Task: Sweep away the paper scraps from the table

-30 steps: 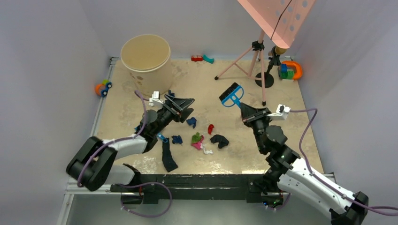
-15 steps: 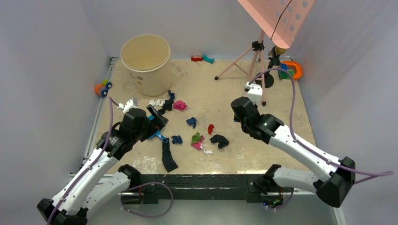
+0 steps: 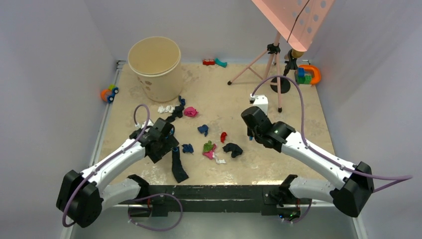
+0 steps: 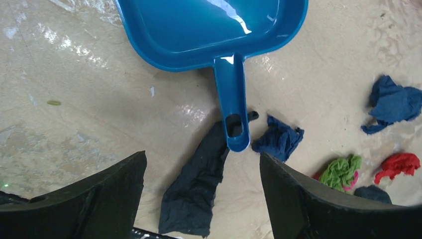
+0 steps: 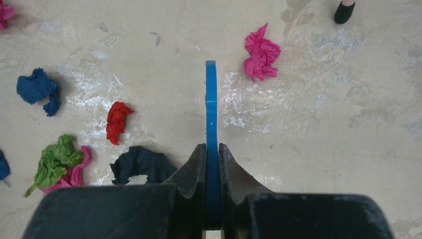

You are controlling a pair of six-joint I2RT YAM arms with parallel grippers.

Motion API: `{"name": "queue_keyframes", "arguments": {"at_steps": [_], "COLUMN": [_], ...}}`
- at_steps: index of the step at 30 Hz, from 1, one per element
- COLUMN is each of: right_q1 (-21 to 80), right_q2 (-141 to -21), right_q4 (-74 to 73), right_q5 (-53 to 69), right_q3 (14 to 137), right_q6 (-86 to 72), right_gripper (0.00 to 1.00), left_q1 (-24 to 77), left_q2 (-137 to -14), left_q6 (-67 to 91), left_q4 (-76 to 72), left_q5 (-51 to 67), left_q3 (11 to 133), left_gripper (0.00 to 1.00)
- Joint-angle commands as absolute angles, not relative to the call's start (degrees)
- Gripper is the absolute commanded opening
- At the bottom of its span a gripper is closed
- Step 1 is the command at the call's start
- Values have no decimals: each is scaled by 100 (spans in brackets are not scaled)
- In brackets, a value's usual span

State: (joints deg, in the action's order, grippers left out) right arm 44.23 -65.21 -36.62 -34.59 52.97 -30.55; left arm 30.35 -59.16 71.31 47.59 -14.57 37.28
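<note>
Several paper scraps lie mid-table (image 3: 298,124): a pink wad (image 3: 190,112), navy wads (image 3: 203,130), a red one (image 3: 223,136), a green-pink one (image 3: 209,148), a black wad (image 3: 232,148) and a black strip (image 3: 178,167). My left gripper (image 4: 203,159) is open and hangs above the black strip (image 4: 196,189), just short of the blue dustpan's handle (image 4: 231,99). The pan (image 4: 209,30) lies flat beyond it. My right gripper (image 5: 211,148) is shut on the blue brush handle (image 5: 211,109), seen edge-on low over the table. Its bristles are out of view.
A big beige bucket (image 3: 154,64) stands at the back left. A pink tripod stand (image 3: 273,64) and small toys (image 3: 308,74) are at the back right. A toy car (image 3: 108,93) sits by the left rail. A pink wad (image 5: 261,52) lies ahead of the brush.
Both arms have come down from a raised pose. The left gripper has settled low over the dustpan handle, its jaws slightly narrower. The right arm has lowered the brush toward the scraps.
</note>
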Motion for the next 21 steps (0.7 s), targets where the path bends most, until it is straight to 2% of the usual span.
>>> {"name": "queue_keyframes", "arguments": {"at_steps": [1, 5, 14, 16, 18, 19, 20, 21], "right_q1": [4419, 4415, 4419, 4421, 4413, 4418, 4419, 4415], "right_q2": [-6368, -6176, -5906, -5854, -5801, -5777, -5755, -5737], "right_q4": [-3342, -3197, -2940, -2887, -2820, -2793, -2767, -2753], "right_q5": [-3244, -3169, -3035, -3003, -2957, -2930, -2911, -2891], "right_q3": [5182, 5069, 4967, 4976, 4959, 4951, 4945, 4934], "right_q6": [-2791, -2716, -2655, -2651, -2652, -2654, -2661, -2667], "right_gripper": [0, 0, 0, 0, 0, 0, 0, 0], "left_q1": [3046, 3053, 3098, 3137, 3153, 3155, 3153, 3148], "left_q2": [-6310, -6564, -7363, -7510, -7573, -7583, -7577, -7555], "left_q6": [7729, 7824, 7996, 8054, 8071, 8039, 7926, 7783], "left_q4": [4176, 3567, 3449, 3472, 3392, 3317, 3237, 3245], "left_q5": [-1755, -1953, -2330, -2395, -2425, -2409, -2351, -2290], "left_q3": [3695, 3608, 3952, 3980, 3937, 3911, 3908, 3945], "left_gripper": [85, 76, 72, 65, 54, 40, 19, 5]}}
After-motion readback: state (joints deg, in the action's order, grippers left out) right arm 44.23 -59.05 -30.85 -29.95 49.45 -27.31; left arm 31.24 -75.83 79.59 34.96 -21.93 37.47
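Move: The dustpan's handle lies about 5 cm ahead of the left hand and 4 cm below it, with its pan beyond, some 12 cm ahead and 6 cm to the left. From the hand, a blue scrap sits 3 cm ahead and 7 cm right, and the long black cloth 4 cm back and 4 cm right, both low on the table. From the right hand the handle is roughly 32 cm left and 3 cm back, well below. Left hand reaches about 4 cm forward and 4 cm down onto the dustpan handle, fingers closing around it. ##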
